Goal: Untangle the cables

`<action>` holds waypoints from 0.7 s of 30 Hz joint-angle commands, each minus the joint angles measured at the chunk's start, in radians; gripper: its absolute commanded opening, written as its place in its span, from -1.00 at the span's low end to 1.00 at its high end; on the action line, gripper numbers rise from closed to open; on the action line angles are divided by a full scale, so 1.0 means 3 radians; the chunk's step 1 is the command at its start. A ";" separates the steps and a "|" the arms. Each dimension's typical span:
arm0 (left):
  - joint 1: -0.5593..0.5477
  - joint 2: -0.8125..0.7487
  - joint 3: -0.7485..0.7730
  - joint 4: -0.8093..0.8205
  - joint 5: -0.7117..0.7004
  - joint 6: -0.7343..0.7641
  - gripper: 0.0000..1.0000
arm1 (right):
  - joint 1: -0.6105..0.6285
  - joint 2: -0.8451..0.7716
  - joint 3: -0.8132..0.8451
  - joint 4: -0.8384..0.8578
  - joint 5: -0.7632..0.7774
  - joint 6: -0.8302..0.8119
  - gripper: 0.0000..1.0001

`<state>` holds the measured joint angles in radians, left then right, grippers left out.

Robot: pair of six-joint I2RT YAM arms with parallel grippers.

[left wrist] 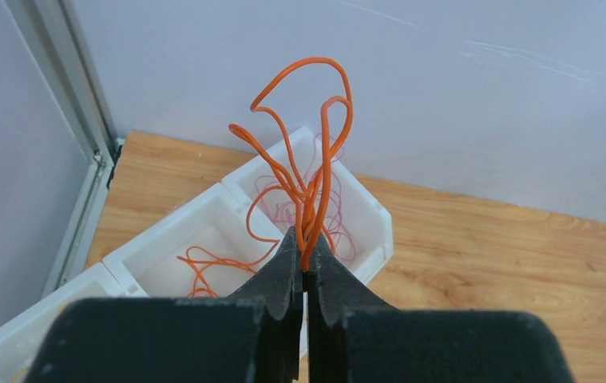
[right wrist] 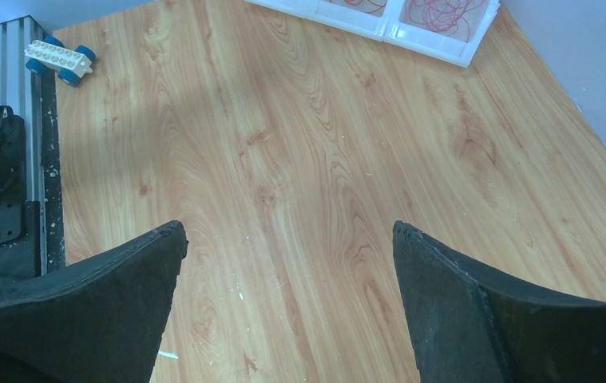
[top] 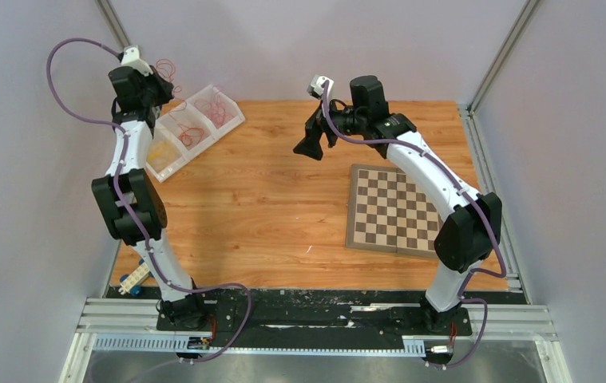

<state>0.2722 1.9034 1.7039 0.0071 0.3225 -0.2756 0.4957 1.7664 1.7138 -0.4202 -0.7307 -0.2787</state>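
Observation:
My left gripper [left wrist: 306, 239] is shut on a bunch of thin orange cables [left wrist: 315, 136], which stick up in loops from between the tips. It hangs raised above a white three-part tray [left wrist: 383, 219] at the back left, and one strand trails down into the middle compartment. From above, the left gripper [top: 160, 89] and its cables [top: 165, 72] stand against the back wall. More orange strands [left wrist: 203, 263] lie in the middle compartment and reddish ones [left wrist: 339, 227] in the far one. My right gripper [top: 309, 148] is open with nothing in it, held above bare wood [right wrist: 290, 231].
A wooden chessboard [top: 391, 209] lies flat at the right under the right arm. A small white toy car with blue wheels [top: 134, 281] sits at the near left edge. The tray [top: 235, 120] holds yellow strands [top: 164, 152] in its nearest part. Walls close in three sides.

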 commanded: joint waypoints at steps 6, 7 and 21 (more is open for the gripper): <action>0.0097 0.0440 0.0271 0.0167 -0.0052 -0.0390 -1.00 | -0.0025 0.0129 0.0304 -0.0140 0.0081 -0.0116 1.00; 0.0101 0.0455 0.0235 0.0141 -0.0088 -0.0428 -1.00 | -0.0030 0.0149 0.0334 -0.0155 0.0083 -0.0123 1.00; 0.0143 0.0048 -0.0142 -0.0339 -0.0104 -0.0702 0.06 | -0.0041 0.0225 0.0455 -0.0166 0.0025 -0.0114 1.00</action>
<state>0.2985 2.0407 1.6413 -0.0673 0.2848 -0.4603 0.4892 1.8431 1.8019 -0.4759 -0.7082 -0.3016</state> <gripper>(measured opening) 0.464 0.998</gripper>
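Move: The middle compartment of the white box, already holding some orange cable, lies about 8 cm ahead of the left gripper, laterally in line, and some 25 cm below. The pink-cable compartment is about 10 cm farther out than that and 8 cm to its right; the yellow-cable compartment is roughly 9 cm nearer and 6 cm to its left. From the right gripper the middle compartment lies some 27 cm ahead, 40 cm left and 25 cm below. Bring the left gripper, still pinching the orange cable, down about 12 cm towards the middle compartment, easing a couple of centimetres forward and then back again. Tip the fingers some 15 degrees further down and let the hand's left side dip as much; partway down, open from shut to nearly half and let go of the cable. Let the empty, open right gripper creep forward about 2 cm. ##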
